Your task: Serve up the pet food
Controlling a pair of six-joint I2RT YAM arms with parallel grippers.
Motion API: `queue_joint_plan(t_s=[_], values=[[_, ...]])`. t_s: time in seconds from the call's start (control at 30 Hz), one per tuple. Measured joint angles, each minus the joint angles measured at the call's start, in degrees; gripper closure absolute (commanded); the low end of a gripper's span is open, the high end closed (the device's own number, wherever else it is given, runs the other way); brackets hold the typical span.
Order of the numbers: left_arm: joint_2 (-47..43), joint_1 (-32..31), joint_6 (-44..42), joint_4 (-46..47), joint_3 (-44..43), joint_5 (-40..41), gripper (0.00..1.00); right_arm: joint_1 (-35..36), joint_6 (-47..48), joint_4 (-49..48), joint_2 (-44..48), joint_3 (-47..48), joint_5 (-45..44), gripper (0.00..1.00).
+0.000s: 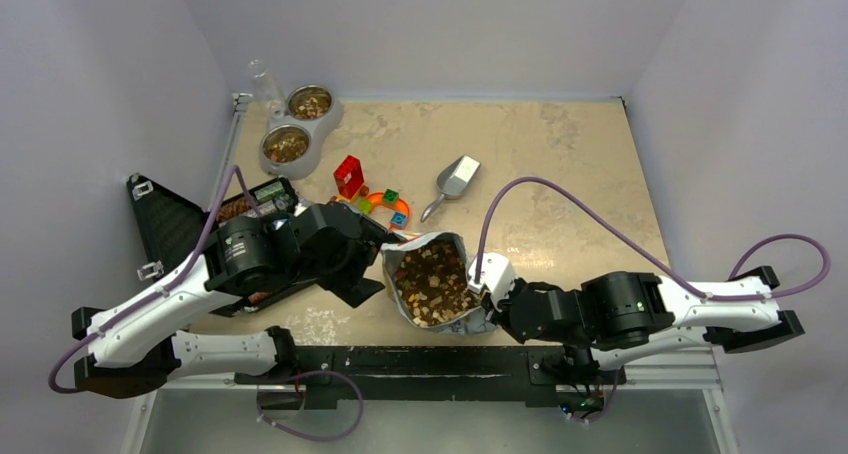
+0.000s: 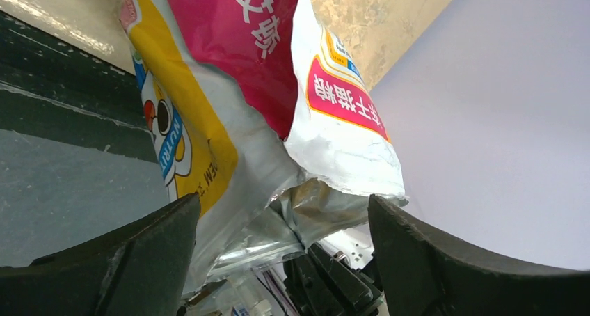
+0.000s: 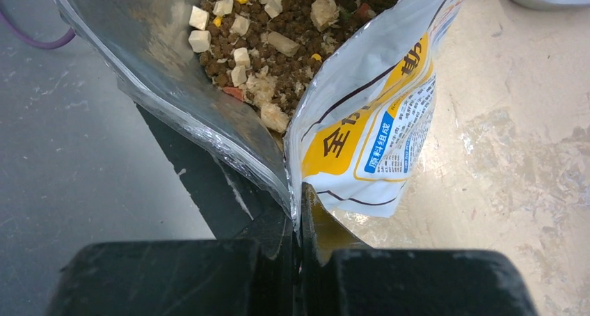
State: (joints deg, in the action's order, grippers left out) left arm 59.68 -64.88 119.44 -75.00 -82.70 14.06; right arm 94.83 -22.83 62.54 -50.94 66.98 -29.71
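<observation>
An open foil bag (image 1: 452, 244) stands at the near middle of the table, holding the pet food (image 1: 432, 282), brown kibble mixed with pale chunks. My right gripper (image 1: 490, 309) is shut on the bag's right rim. The right wrist view shows the seam (image 3: 296, 191) pinched between the fingers and the pet food (image 3: 278, 17) inside. My left gripper (image 1: 375, 264) is open at the bag's left side. In the left wrist view its jaws stand wide apart with the bag's crumpled edge (image 2: 313, 204) between them, untouched.
A grey double bowl (image 1: 297, 129) with kibble in both cups sits at the back left, beside a clear bottle (image 1: 265, 82). A metal scoop (image 1: 455, 182) and colourful toy blocks (image 1: 350, 177) lie behind the bag. An open black case (image 1: 262, 196) sits at the left.
</observation>
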Motion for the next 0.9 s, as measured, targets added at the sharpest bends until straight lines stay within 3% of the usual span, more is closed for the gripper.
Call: queue_joint_plan(t_s=[0.2, 0.37, 0.47, 0.7, 0.9], values=[[0.76, 0.39, 0.0, 4.22, 4.31, -1.44, 0.26, 0.0, 0.81, -0.02, 0.0, 0.0, 0.55, 1.0], [2.64, 2.47, 0.15, 5.51, 4.5, -1.84, 0.69, 0.0, 0.85, 0.15, 0.28, 0.0, 0.5, 1.0], [2.12, 4.28, 0.24, 6.16, 4.76, -1.6, 1.0, 0.0, 0.85, 0.63, 0.87, 0.0, 0.33, 1.0], [-0.59, 12.61, 0.07, 3.69, 5.42, -3.39, 1.0, -0.94, 2.34, 1.05, 2.47, 0.0, -2.08, 1.0], [1.07, 19.5, -0.07, -4.63, -0.87, -4.61, 1.0, -8.5, 5.86, -2.6, 3.52, -0.46, 0.22, 1.0]])
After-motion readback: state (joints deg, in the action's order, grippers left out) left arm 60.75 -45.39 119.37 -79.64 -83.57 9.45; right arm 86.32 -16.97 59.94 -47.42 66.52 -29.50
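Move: The bag's left rim is almost at the open left hand: about 2 cm ahead, 1 cm right and 3 cm below. The bag's middle is some 4 cm back, 8 cm right and 15 cm down. On the table, about 30 cm below, lie the orange toy track, 21 cm ahead and 1 cm left, and the scoop, 28 cm ahead and 13 cm right. From the right hand, already pinching the opposite rim, the left rim is roughly 8 cm ahead, 14 cm left and 3 cm higher. The left fingers close on the bag's left rim and pinch it, after dipping about 2.5 cm and easing forward; the left hand then draws the rim left some 6 cm and further forward, turning counter-clockwise about 15 degrees. The right hand keeps its pinch on the opposite rim, holds almost still at first, then shifts forward about 3 cm, with a little rise and a slight pull to the right. ##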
